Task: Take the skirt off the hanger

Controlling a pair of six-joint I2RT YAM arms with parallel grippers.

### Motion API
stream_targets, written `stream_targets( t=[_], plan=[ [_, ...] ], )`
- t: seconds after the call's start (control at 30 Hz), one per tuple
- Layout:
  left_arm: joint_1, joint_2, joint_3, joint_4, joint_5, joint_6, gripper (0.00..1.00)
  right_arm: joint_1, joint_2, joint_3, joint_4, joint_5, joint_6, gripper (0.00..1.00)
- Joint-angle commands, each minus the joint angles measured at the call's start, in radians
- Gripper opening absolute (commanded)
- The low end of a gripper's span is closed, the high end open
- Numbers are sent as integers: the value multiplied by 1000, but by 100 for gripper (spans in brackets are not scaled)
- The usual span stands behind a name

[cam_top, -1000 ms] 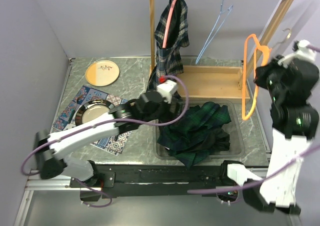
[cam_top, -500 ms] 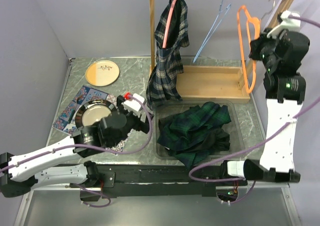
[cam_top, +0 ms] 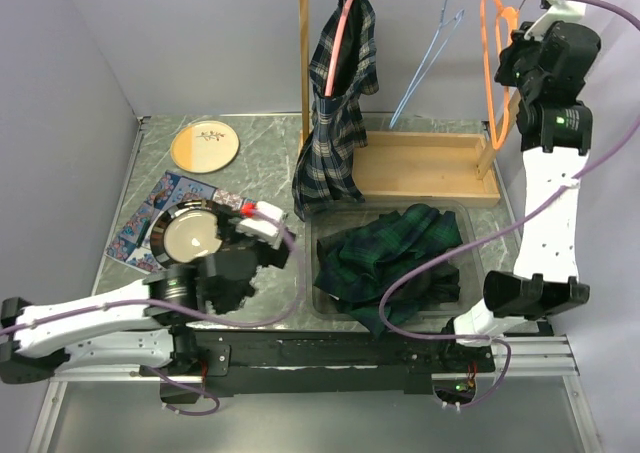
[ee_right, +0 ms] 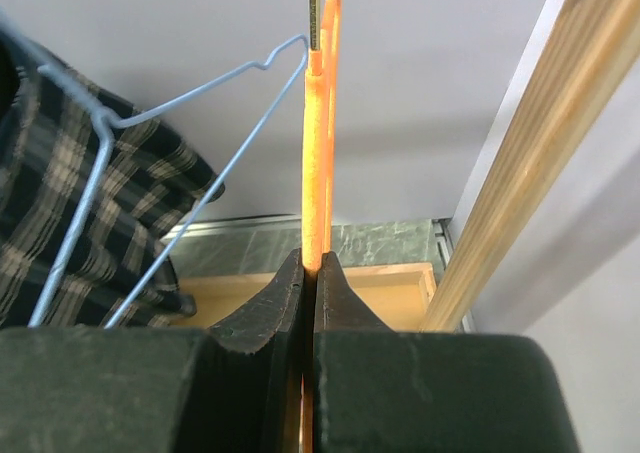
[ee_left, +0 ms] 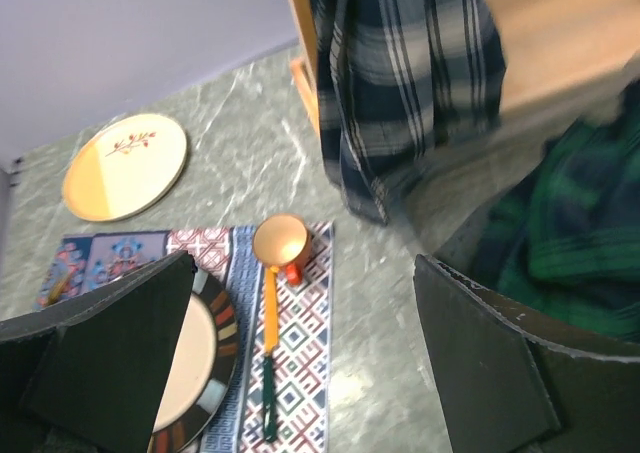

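A dark green plaid skirt (cam_top: 395, 258) lies crumpled in the clear bin (cam_top: 480, 283); its edge shows in the left wrist view (ee_left: 570, 213). My right gripper (cam_top: 512, 55) is high at the rail, shut on the bare orange hanger (cam_top: 492, 83). In the right wrist view the jaws (ee_right: 312, 263) pinch the hanger's orange bar (ee_right: 318, 153). A second, navy plaid skirt (cam_top: 335, 123) hangs on a pink hanger (cam_top: 343, 33). My left gripper (cam_top: 260, 245) is open and empty over the placemat, left of the bin (ee_left: 300, 293).
An empty blue wire hanger (cam_top: 425, 58) hangs between the two others on the wooden rack (cam_top: 420, 168). A yellow plate (cam_top: 204, 145), a dark-rimmed plate (cam_top: 190, 231), an orange cup and an orange-and-green utensil (ee_left: 268, 313) on a patterned placemat (cam_top: 150, 208) are at the left.
My right arm has lifted the orange hanger up and back to the rail. My left arm has pulled away from the bin toward the near left, still open.
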Motion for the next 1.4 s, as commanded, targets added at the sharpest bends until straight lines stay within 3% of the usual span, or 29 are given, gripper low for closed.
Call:
stream_targets(
  t=[0.0, 0.2, 0.4, 0.5, 0.53, 0.63, 0.77, 1.0, 1.17, 1.23, 1.37],
  plan=[
    [-11, -202, -18, 89, 14, 23, 97, -6, 66, 81, 117, 32, -10, 0],
    [-43, -394, -74, 186, 32, 54, 97, -28, 180, 154, 128, 52, -10, 0],
    [-79, -447, -102, 242, -52, 120, 97, -40, 226, 140, 134, -6, 52, 0],
    [-86, -442, -107, 252, -64, 143, 97, -43, 200, 123, 128, -2, 88, 9],
    [-87, -439, -113, 252, -69, 146, 97, -41, 190, 129, 99, 10, 100, 20],
    [-90, -418, -111, 238, -76, 143, 97, -40, 107, 105, 68, 32, 149, 39],
    [-91, -398, -125, 267, -90, 149, 97, -41, -23, 27, 15, -42, 209, 51],
    [-93, -401, -82, 229, -6, 71, 97, -41, -174, -35, -189, -77, 304, 92],
    [-91, -294, 56, 122, 9, 2, 98, -25, -298, -133, -235, -195, 448, 91],
    [-91, -251, 117, 112, -4, 19, 98, 7, -349, -202, -203, -220, 462, 91],
    [-70, -115, 208, 144, 9, 100, 98, 92, -429, -190, -212, -241, 528, 87]
  ],
)
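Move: The rail spot for the orange hanger's hook lies about 17 cm ahead of the right hand, 3 cm to its right and 13 cm above; that hand already grips the hanger. The blue hanger hangs some 14 cm left and 15 cm ahead, about level in height; the rack's right post stands roughly 9 cm right and 17 cm ahead. From the empty left hand, that rail spot is about 40 cm ahead, 45 cm right and 30 cm up. The orange hanger, still pinched in the right hand, is carried forward about 8 cm towards the rail and lowered to hook over it; then the fingers open, let go, and the hand backs off some 20 cm, at first rising, then drifting left while rolling left side up. The open left hand swings up and left, rolling left side down, then eases slightly back right and climbs again. ##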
